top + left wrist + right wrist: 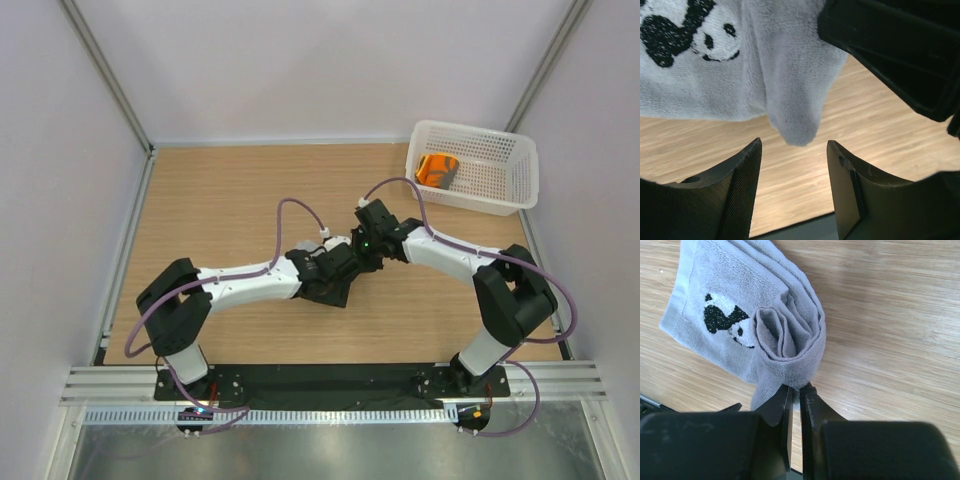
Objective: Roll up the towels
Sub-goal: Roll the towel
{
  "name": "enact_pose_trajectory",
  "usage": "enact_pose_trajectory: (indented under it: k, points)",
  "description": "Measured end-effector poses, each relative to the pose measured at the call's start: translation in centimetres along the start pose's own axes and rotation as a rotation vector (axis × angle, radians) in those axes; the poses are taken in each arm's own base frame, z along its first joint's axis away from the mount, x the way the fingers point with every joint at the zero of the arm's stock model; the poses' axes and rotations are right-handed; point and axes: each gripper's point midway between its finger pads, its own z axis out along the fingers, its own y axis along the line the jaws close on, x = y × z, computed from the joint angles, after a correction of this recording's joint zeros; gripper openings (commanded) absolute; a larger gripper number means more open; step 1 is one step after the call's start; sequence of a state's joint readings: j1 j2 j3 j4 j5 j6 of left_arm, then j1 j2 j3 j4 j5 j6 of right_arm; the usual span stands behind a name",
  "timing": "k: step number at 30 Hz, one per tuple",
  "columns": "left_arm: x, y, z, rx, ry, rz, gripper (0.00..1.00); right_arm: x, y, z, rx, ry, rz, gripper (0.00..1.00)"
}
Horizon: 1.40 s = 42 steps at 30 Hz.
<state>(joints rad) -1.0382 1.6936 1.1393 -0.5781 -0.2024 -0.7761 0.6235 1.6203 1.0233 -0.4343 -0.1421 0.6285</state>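
The light-grey towel (765,315), marked with a black-and-white panda, is partly rolled and lifted off the wooden table. My right gripper (796,389) is shut on the lower edge of the roll. My left gripper (795,144) is open just below the towel's hanging tip (795,125), with nothing between its fingers (747,175). In the top view both grippers meet mid-table (352,255) and hide the grey towel. The orange towel (437,170) lies rolled in the white basket (500,190).
The white perforated basket stands at the far right corner of the table (220,200). White walls and metal frame posts (105,75) close in the table. A black base rail (330,380) runs along the near edge.
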Motion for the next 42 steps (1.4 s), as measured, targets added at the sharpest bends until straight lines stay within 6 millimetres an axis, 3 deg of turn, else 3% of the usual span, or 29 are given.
enact_pose_trajectory:
  k: [7,18,21,22,25,30,31,32,35,38,42]
  points:
    - [-0.8,0.5,1.3,-0.073,-0.073,0.017,0.56,-0.1,-0.9,0.6,0.026,0.006,0.014,0.01]
    - [-1.3,-0.4,2.6,-0.018,-0.129,-0.008,0.56,-0.2,-1.4,0.8,0.036,0.009,0.026,0.01]
    - [-1.4,-0.5,2.9,-0.008,-0.14,-0.016,0.46,-0.2,-1.4,0.9,0.037,0.012,0.028,0.01]
    - [-1.4,-0.7,2.9,-0.002,-0.146,-0.019,0.31,-0.2,-1.4,0.9,0.034,0.012,0.029,0.01]
    - [-1.5,-0.8,3.4,-0.002,-0.156,-0.034,0.01,0.0,-0.7,0.8,0.003,0.026,0.028,0.01]
    - [-1.5,-0.5,4.0,-0.017,-0.156,-0.054,0.0,0.2,0.2,0.6,-0.029,0.042,0.019,0.02]
    - [-1.5,-0.5,4.0,-0.015,-0.154,-0.055,0.0,0.1,0.2,0.5,-0.029,0.043,0.019,0.05]
    - [-1.5,-0.6,3.9,-0.007,-0.149,-0.055,0.0,0.1,0.2,0.5,-0.029,0.045,0.019,0.21]
    - [-1.6,-0.8,3.7,0.045,-0.131,-0.068,0.0,-0.1,0.1,0.2,-0.018,0.048,0.019,0.56]
    - [-1.8,-0.8,2.9,0.139,-0.109,-0.108,0.0,-0.5,-0.7,-0.3,0.007,0.055,0.026,0.65]
    - [-2.2,-0.7,2.5,0.277,-0.065,-0.193,0.0,-2.7,-0.7,-1.4,0.009,0.008,0.028,0.66]
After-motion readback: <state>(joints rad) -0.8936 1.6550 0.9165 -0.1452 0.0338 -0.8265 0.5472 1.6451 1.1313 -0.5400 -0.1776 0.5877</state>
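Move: The near end of the towel's rolled edge lies about 3 cm ahead of the open left hand, 2 cm to its right and 3 cm below. The right hand is already shut on the roll farther up; that near end lies some 4 cm back, 3 cm to its left and 3 cm below it. The panda print is about 8 cm ahead of the left hand and 5 cm to its left, the towel's loose end 10 cm ahead and 8 cm left, both 4 cm lower. The left fingers shut on the near end of the roll after easing forward and down, each about 3 cm, and some 2 cm right; still pinching it, the left hand then lifts 1.5 cm and tilts some 20 degrees, its left side dropping. The right hand keeps its pinch nearly in place until the left has hold, then opens, lets go and pulls clear upward, forward and rightward by about 2 cm. ##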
